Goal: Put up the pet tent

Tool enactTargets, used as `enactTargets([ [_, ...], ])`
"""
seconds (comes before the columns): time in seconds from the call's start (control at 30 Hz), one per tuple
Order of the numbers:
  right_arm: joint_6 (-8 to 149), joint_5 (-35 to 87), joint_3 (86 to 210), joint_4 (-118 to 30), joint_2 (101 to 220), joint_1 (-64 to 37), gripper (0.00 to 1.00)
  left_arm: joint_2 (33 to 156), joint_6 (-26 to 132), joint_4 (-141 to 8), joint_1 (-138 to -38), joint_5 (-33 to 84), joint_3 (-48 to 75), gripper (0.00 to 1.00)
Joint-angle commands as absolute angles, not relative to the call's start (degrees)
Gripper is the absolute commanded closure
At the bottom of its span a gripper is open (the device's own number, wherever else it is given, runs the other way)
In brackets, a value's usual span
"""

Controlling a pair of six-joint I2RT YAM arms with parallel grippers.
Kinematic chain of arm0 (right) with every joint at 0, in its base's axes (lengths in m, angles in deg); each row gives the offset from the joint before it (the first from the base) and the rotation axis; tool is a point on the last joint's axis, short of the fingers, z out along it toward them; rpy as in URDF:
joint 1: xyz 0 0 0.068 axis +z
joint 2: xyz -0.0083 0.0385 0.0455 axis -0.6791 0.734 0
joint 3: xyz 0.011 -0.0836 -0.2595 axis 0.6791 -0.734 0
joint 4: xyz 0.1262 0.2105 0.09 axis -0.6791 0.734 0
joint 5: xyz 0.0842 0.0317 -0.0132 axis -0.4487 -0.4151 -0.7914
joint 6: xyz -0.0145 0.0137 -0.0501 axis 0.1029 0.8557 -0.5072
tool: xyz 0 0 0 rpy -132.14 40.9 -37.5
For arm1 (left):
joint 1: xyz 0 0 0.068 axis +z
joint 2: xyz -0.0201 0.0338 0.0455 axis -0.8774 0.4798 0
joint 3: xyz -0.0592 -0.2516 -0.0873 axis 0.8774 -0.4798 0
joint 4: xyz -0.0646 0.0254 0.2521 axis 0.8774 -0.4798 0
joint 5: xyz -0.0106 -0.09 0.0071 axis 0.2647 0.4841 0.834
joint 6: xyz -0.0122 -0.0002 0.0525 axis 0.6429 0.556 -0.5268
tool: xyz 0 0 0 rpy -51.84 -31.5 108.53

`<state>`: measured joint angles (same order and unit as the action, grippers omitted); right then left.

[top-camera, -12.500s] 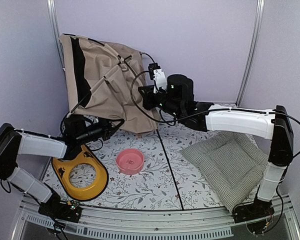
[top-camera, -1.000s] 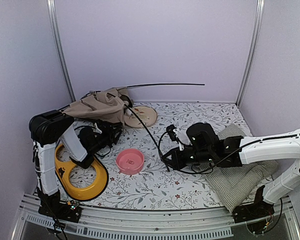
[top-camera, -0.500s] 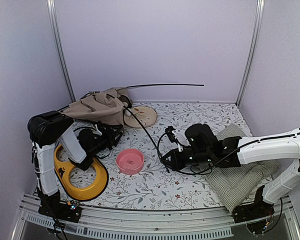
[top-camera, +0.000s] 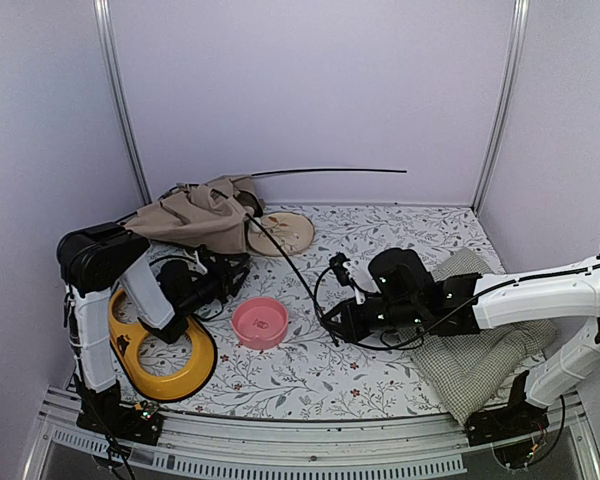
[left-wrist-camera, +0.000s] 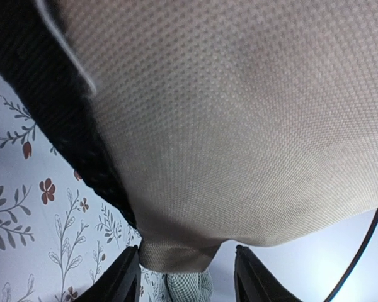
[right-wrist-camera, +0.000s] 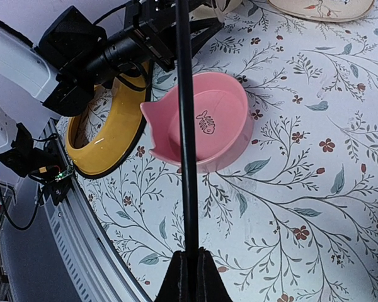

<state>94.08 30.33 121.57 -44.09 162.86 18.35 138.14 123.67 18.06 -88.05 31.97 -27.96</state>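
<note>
The pet tent (top-camera: 200, 212) lies collapsed as a beige heap at the back left. One thin black pole (top-camera: 330, 171) juts out of it to the right, in the air. A second pole (top-camera: 290, 262) curves down from the heap to my right gripper (top-camera: 332, 325), which is shut on it low over the table; in the right wrist view the pole (right-wrist-camera: 186, 126) runs straight up from the closed gripper (right-wrist-camera: 189, 267). My left gripper (top-camera: 235, 265) is under the heap's front edge. Its view is filled by the beige fabric (left-wrist-camera: 239, 113) and black lining (left-wrist-camera: 50, 126). A fabric corner (left-wrist-camera: 173, 255) hangs between its open fingers (left-wrist-camera: 123, 280).
A pink bowl (top-camera: 260, 322) sits mid-table, under the held pole in the right wrist view (right-wrist-camera: 205, 129). A yellow ring (top-camera: 165, 355) lies front left, a beige plate (top-camera: 285, 232) by the tent, and a green-checked cushion (top-camera: 480, 350) under the right arm.
The tent, upright against the back wall earlier, is now collapsed. Over the last second my right gripper has slid slightly left with the pole; the left arm has barely shifted.
</note>
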Motion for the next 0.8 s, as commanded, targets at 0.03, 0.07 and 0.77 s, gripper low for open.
enactTargets([
  [0.03, 94.3, 31.5, 124.2, -48.6, 163.2, 17.8, 1.00, 138.8, 122.7, 33.8, -88.3, 32.3, -26.5, 0.47],
  [0.07, 94.4, 31.5, 124.2, -48.5, 163.2, 17.8, 1.00, 138.8, 122.4, 33.4, -88.2, 32.4, -26.2, 0.46],
  [0.77, 94.4, 32.1, 124.2, -49.0, 162.5, 17.7, 1.00, 120.5, 106.4, -10.6, -89.1, 32.1, -20.3, 1.00],
])
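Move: Just beyond the left fingertips hangs the tan tent's near fabric corner, about 3 cm ahead and 1 cm to the right, level with the open fingers. The tan plate lies roughly 12 cm ahead and 8 cm right of that hand, 9 cm below, and the pink bowl some 9 cm back, 4 cm right and 7 cm below. From the right hand, which already grips the black pole, the same corner is about 19 cm ahead, 18 cm left and 5 cm lower. Easing forward by only a centimetre or so with the fingers half open, the left hand brings them around the tent's fabric corner and shuts them on it, then lifts at a quickening pace while they finish closing, some 5 cm up in all, the fingertips tilting slightly upward. The right hand keeps its pinch on the pole and holds it nearly still. ##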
